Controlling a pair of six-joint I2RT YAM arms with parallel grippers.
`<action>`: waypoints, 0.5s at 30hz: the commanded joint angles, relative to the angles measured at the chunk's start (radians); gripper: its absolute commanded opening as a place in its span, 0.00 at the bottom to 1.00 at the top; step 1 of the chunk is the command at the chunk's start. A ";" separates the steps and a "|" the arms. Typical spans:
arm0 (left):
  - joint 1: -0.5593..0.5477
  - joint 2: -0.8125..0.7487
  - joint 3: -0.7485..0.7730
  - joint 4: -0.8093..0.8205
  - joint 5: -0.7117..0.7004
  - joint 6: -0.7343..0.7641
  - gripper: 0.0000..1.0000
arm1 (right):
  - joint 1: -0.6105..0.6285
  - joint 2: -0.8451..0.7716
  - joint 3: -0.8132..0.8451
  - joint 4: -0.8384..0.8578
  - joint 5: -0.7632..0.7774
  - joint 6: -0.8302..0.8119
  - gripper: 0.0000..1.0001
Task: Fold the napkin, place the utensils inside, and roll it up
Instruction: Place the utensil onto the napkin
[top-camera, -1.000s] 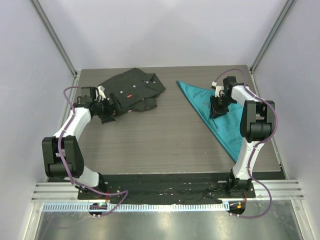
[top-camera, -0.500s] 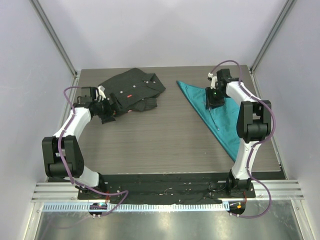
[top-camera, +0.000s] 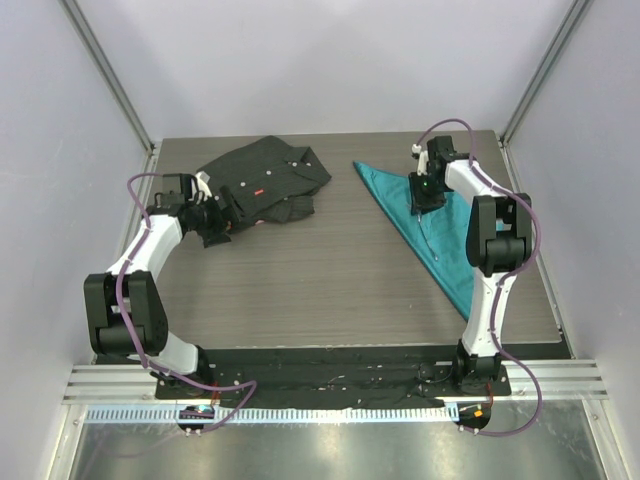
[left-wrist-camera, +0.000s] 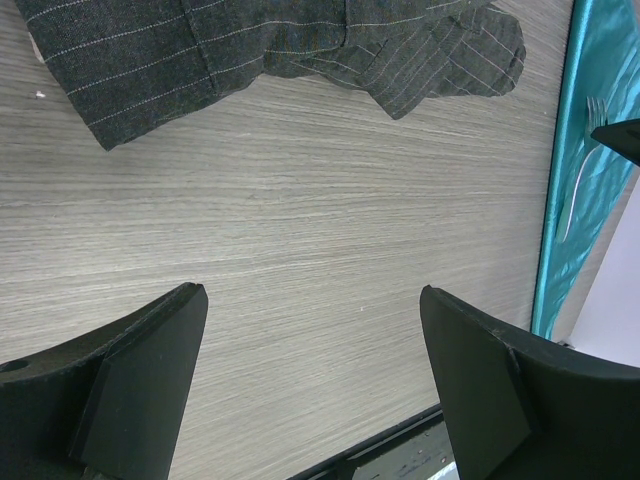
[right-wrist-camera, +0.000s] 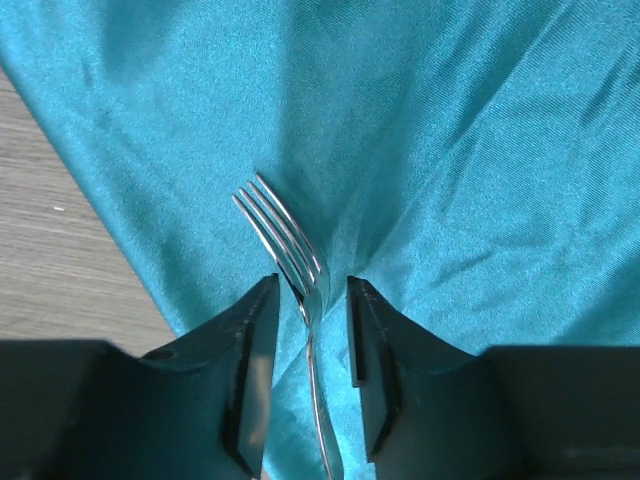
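Note:
The teal napkin (top-camera: 440, 240) lies folded into a triangle on the right side of the table; its edge also shows in the left wrist view (left-wrist-camera: 590, 170). A thin silver fork (right-wrist-camera: 285, 235) rests on the napkin, tines pointing away from my right wrist. My right gripper (right-wrist-camera: 310, 285) is low over the cloth and only partly open. Its jaws straddle the fork's neck with a small gap on each side. From above, that gripper (top-camera: 425, 193) sits near the napkin's far corner. My left gripper (top-camera: 222, 218) is open and empty over bare wood (left-wrist-camera: 310, 300).
A black pinstriped shirt (top-camera: 265, 178) with a red tag lies crumpled at the far left, just beyond my left gripper (left-wrist-camera: 250, 40). Grey walls and metal posts enclose the wooden table (top-camera: 320, 270). A black strip runs along its near edge.
My right gripper has moved along the napkin toward the table's far side, and the arm has straightened behind it. The left arm has not moved.

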 joint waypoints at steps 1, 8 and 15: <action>-0.003 -0.006 0.032 0.004 0.016 0.006 0.93 | 0.000 0.005 0.049 0.003 -0.005 -0.017 0.37; -0.005 -0.009 0.033 0.001 0.016 0.006 0.93 | -0.001 0.038 0.072 -0.020 -0.041 -0.037 0.22; -0.003 -0.014 0.030 0.001 0.017 0.008 0.93 | 0.000 0.057 0.097 -0.059 -0.107 -0.046 0.07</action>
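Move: The fork lies on the napkin with its neck already between the right hand's open fingers; its middle is about 6 cm back and 2 cm to the right, roughly 1 cm lower. The folded napkin under it centres some 6 cm back and 10 cm right, while the dark shirt lies far off, about 45 cm left and 8 cm ahead. From the idle left hand the fork is roughly 57 cm right, 4 cm ahead and 11 cm below. The right hand all but stays in place over the napkin, fingers pointing down, while its half-open fingers close almost shut and pinch the fork at the neck just behind the tines. As they close, the hand settles about half a centimetre and then eases about 1 cm forward and left, with barely any turn of the wrist. ##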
